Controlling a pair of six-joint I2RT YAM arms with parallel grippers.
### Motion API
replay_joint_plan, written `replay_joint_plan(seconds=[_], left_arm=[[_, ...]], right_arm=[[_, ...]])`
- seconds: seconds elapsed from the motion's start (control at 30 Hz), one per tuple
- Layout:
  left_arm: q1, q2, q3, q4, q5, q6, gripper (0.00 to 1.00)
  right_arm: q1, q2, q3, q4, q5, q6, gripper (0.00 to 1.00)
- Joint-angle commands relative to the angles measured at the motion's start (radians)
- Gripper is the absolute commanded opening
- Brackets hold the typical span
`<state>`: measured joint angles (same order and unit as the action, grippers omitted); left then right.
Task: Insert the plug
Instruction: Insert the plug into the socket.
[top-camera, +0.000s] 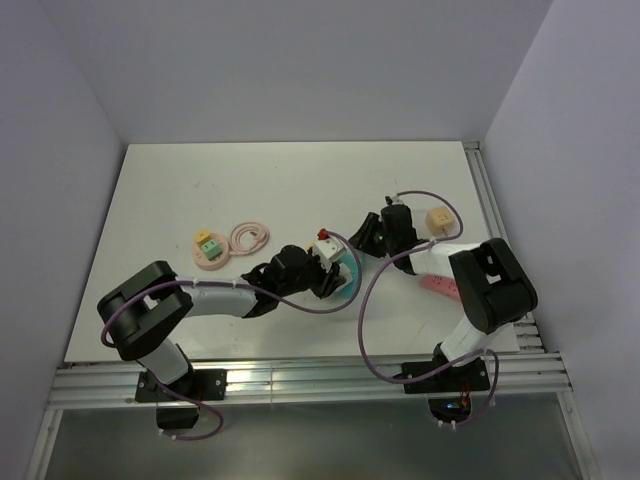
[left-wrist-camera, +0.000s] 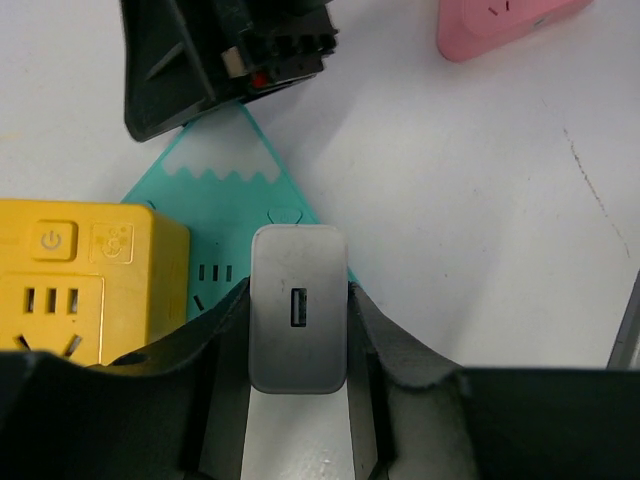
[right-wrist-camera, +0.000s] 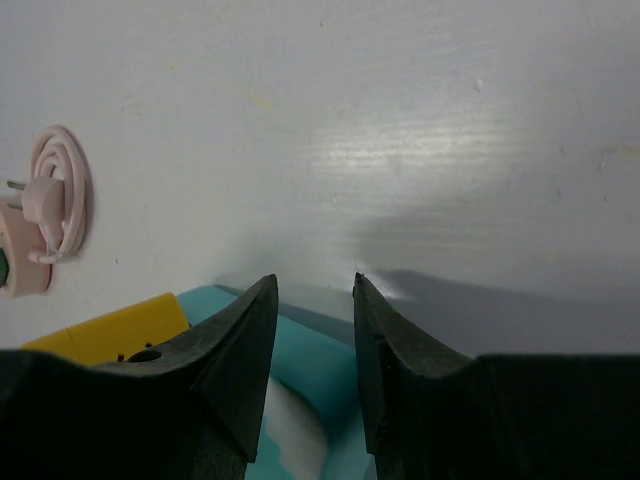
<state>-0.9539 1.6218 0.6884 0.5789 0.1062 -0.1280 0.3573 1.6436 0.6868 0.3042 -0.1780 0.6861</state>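
The small mint-green plug (top-camera: 211, 247) sits on a round pink base (top-camera: 208, 259) at the left of the table, away from both grippers. My left gripper (left-wrist-camera: 298, 300) is shut on a white-grey charger block (left-wrist-camera: 298, 305) with a USB port, held over the teal triangular socket strip (left-wrist-camera: 225, 215) beside a yellow socket cube (left-wrist-camera: 70, 290). In the top view the left gripper (top-camera: 318, 270) is at mid-table. My right gripper (right-wrist-camera: 315, 290) stands with its jaws apart, straddling a corner of the teal strip (right-wrist-camera: 315, 365); I cannot tell whether they touch it.
A pink coiled cable (top-camera: 250, 236) lies next to the pink base. A beige cube (top-camera: 437, 220) and a pink socket strip (top-camera: 440, 285) sit at the right. The right gripper (left-wrist-camera: 200, 60) hangs over the teal strip's far tip. A rail runs along the table's right edge.
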Motion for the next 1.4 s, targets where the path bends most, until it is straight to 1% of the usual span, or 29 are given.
replay_joint_plan(seconds=[0.0, 0.03, 0.2, 0.27, 0.4, 0.43, 0.57, 0.67, 0.7, 0.8, 0.9, 0.93, 1.0, 1.03, 1.07, 1.1, 1.17, 1.23, 1.37], left_arm=[[-0.002, -0.01, -0.032, -0.08, -0.077, -0.022, 0.0], [-0.002, -0.014, -0.035, -0.086, -0.082, -0.022, 0.0], [-0.002, -0.049, -0.067, -0.073, -0.083, -0.045, 0.0], [-0.003, -0.057, -0.089, -0.054, -0.069, -0.053, 0.0], [-0.022, -0.051, -0.119, -0.011, -0.071, -0.039, 0.0], [-0.028, -0.04, -0.127, 0.004, -0.072, -0.041, 0.0], [-0.049, -0.017, -0.124, 0.004, -0.102, -0.051, 0.0], [-0.052, -0.03, -0.124, -0.002, -0.102, -0.055, 0.0], [-0.051, -0.043, -0.116, -0.008, -0.102, -0.053, 0.0], [-0.052, -0.059, -0.089, -0.077, -0.102, -0.039, 0.0], [-0.052, -0.069, -0.037, -0.137, -0.102, -0.024, 0.0], [-0.052, -0.071, -0.03, -0.143, -0.102, -0.021, 0.01], [-0.052, -0.073, -0.015, -0.157, -0.102, -0.018, 0.0], [-0.052, -0.071, -0.01, -0.163, -0.102, -0.015, 0.0], [-0.052, -0.069, -0.004, -0.169, -0.102, -0.016, 0.0], [-0.052, -0.065, 0.002, -0.171, -0.102, -0.016, 0.0], [-0.052, -0.059, 0.005, -0.18, -0.102, -0.016, 0.0], [-0.052, -0.056, 0.007, -0.179, -0.102, -0.016, 0.0], [-0.052, -0.043, 0.013, -0.179, -0.102, -0.019, 0.0]], right_arm=[[0.019, -0.098, -0.078, -0.01, -0.017, 0.056, 0.43], [0.019, -0.122, -0.116, 0.005, -0.006, 0.075, 0.43], [0.046, -0.26, -0.168, -0.016, 0.077, 0.109, 0.44], [0.06, -0.28, -0.178, -0.031, 0.1, 0.116, 0.44], [0.075, -0.286, -0.188, -0.045, 0.098, 0.125, 0.45], [0.075, -0.291, -0.182, -0.056, 0.103, 0.116, 0.47], [0.075, -0.349, -0.153, -0.117, 0.126, 0.067, 0.46], [0.075, -0.407, -0.119, -0.181, 0.114, 0.014, 0.46], [0.075, -0.438, -0.116, -0.198, 0.085, 0.001, 0.46], [0.077, -0.507, -0.124, -0.192, 0.006, -0.043, 0.43], [0.074, -0.557, -0.135, -0.18, -0.083, -0.049, 0.39], [0.075, -0.565, -0.13, -0.185, -0.101, -0.039, 0.35], [0.075, -0.565, -0.122, -0.18, -0.164, -0.036, 0.32], [0.077, -0.561, -0.115, -0.18, -0.184, -0.028, 0.24], [0.075, -0.555, -0.11, -0.18, -0.217, -0.025, 0.21], [0.075, -0.545, -0.109, -0.175, -0.231, -0.02, 0.14], [0.075, -0.536, -0.11, -0.165, -0.27, -0.016, 0.09], [0.075, -0.535, -0.119, -0.159, -0.291, -0.011, 0.06], [0.075, -0.527, -0.156, -0.11, -0.372, 0.016, 0.05]])
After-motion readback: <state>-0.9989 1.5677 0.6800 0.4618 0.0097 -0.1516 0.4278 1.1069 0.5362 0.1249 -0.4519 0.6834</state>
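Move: The left hand still grips the white plug. The middle of the teal triangular socket strip lies about 3 cm ahead of that hand, 3 cm to its right and 6 cm below, while the yellow cube standing on the strip is about 6 cm ahead, 4 cm to its left and 4 cm lower. The right hand is at the strip's far tip: the plug is roughly 7 cm back and 6 cm to its left, the strip's middle 5 cm back and 3 cm left. The right hand leaves the strip's far tip, drawing back and then climbing steeply, some 10 cm each way, and drifts about 3 cm left towards the plug as it turns nearly 20 degrees counter-clockwise and shuts its empty fingers. The left hand keeps its grip on the white plug over the near part of the strip, easing a centimetre or so back and to the left and sinking slightly, then holding there with a small roll. ##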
